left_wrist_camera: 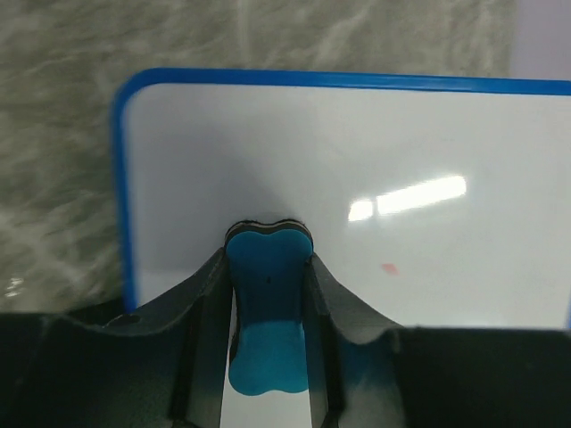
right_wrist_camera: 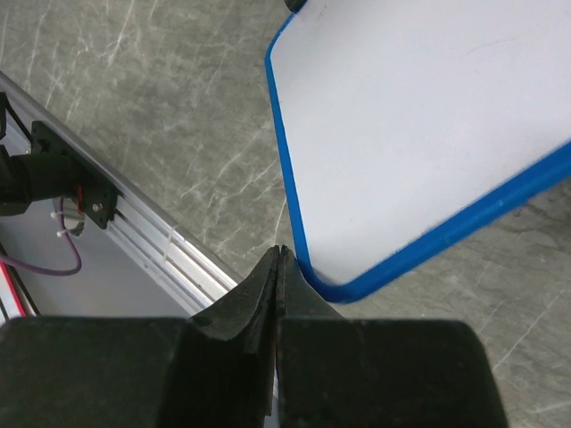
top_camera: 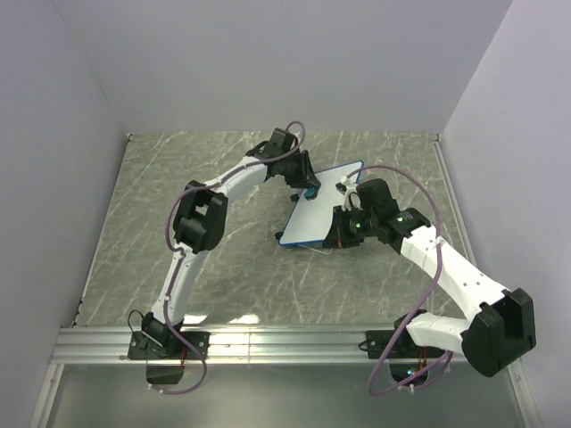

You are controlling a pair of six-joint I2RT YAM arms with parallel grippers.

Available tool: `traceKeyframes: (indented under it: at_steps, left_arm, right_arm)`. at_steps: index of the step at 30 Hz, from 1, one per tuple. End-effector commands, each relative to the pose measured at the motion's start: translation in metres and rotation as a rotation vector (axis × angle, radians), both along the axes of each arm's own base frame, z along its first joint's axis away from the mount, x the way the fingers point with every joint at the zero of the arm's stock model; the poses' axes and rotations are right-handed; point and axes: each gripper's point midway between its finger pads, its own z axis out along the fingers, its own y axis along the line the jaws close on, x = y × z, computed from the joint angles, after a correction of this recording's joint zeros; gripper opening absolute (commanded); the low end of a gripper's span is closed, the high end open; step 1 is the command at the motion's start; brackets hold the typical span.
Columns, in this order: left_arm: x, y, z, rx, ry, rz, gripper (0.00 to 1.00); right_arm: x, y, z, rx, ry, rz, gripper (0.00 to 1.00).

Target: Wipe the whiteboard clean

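The whiteboard (top_camera: 323,207) lies mid-table, white with a thin blue frame. My left gripper (top_camera: 307,187) reaches over its far left edge, shut on a small blue eraser (top_camera: 310,192). In the left wrist view the eraser (left_wrist_camera: 268,303) sits clamped between the black fingers (left_wrist_camera: 203,312), its felt end pressed on the whiteboard (left_wrist_camera: 357,143). One tiny red mark (left_wrist_camera: 389,267) shows just right of the eraser. My right gripper (top_camera: 339,237) is shut and empty at the board's near right corner. In the right wrist view its tips (right_wrist_camera: 280,253) touch the blue frame of the whiteboard (right_wrist_camera: 419,116).
The grey marbled tabletop (top_camera: 178,178) is walled by white panels on three sides. An aluminium rail (top_camera: 285,343) runs along the near edge with both arm bases on it. The rail (right_wrist_camera: 169,241) and the left arm's base (right_wrist_camera: 53,174) show in the right wrist view.
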Motion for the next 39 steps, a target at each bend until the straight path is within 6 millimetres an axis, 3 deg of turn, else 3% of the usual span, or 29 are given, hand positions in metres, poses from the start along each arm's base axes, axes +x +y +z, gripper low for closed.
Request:
traceKeyframes:
  at_steps: [1, 5, 8, 12, 15, 24, 31, 34, 39]
  left_arm:
    - [-0.021, 0.037, -0.061, 0.156, 0.100, 0.007, 0.00]
    - [-0.045, 0.067, -0.100, 0.225, 0.180, 0.030, 0.00]
    - [-0.052, 0.079, -0.111, 0.235, 0.204, 0.046, 0.00]
    - [-0.053, 0.083, -0.104, 0.231, 0.198, 0.064, 0.00]
    - [-0.046, 0.081, -0.081, 0.208, 0.159, 0.087, 0.00]
    - [-0.016, 0.081, 0.025, 0.093, 0.004, 0.167, 0.00]
    - [-0.012, 0.090, 0.093, 0.034, -0.088, 0.222, 0.00]
    - [-0.016, 0.100, 0.111, 0.040, -0.116, 0.263, 0.00]
    - [-0.026, 0.123, 0.110, 0.089, -0.123, 0.325, 0.00]
  right_arm:
    - [0.006, 0.004, 0.006, 0.004, -0.045, 0.013, 0.00]
    - [0.006, 0.003, 0.006, 0.006, -0.045, 0.009, 0.00]
    - [0.005, 0.003, 0.005, 0.005, -0.043, 0.011, 0.00]
    - [0.004, 0.003, 0.005, 0.006, -0.044, 0.010, 0.00]
    - [0.001, 0.002, 0.004, 0.010, -0.038, 0.006, 0.00]
    - [-0.014, -0.003, -0.003, 0.039, -0.035, -0.011, 0.00]
    - [-0.019, -0.003, 0.002, 0.063, -0.043, -0.020, 0.00]
    - [-0.020, -0.003, 0.003, 0.070, -0.050, -0.022, 0.00]
    - [-0.021, -0.002, 0.008, 0.079, -0.054, -0.025, 0.00]
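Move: On the sloping whiteboard, the left hand already holds the blue eraser near the far end; the board's middle lies about 5 cm back, 3 cm right and 3 cm lower. A small red smudge sits roughly 5 cm to this hand's right, 1 cm ahead and slightly above; the board's farther black foot is some 5 cm left, 2 cm back and 8 cm down. From the shut right hand, the board's middle is about 12 cm ahead, 4 cm left and 6 cm lower. Wiping down the slope towards the board's low left edge, the left hand sweeps about 4 cm left and as much down, nearly stops, then eases left and slightly back before climbing fast, ending clear of the board with the eraser still gripped and the hand turned some 15 degrees counter-clockwise. Midway the right hand, still shut, backs off a couple of centimetres beside the board's near raised corner. ##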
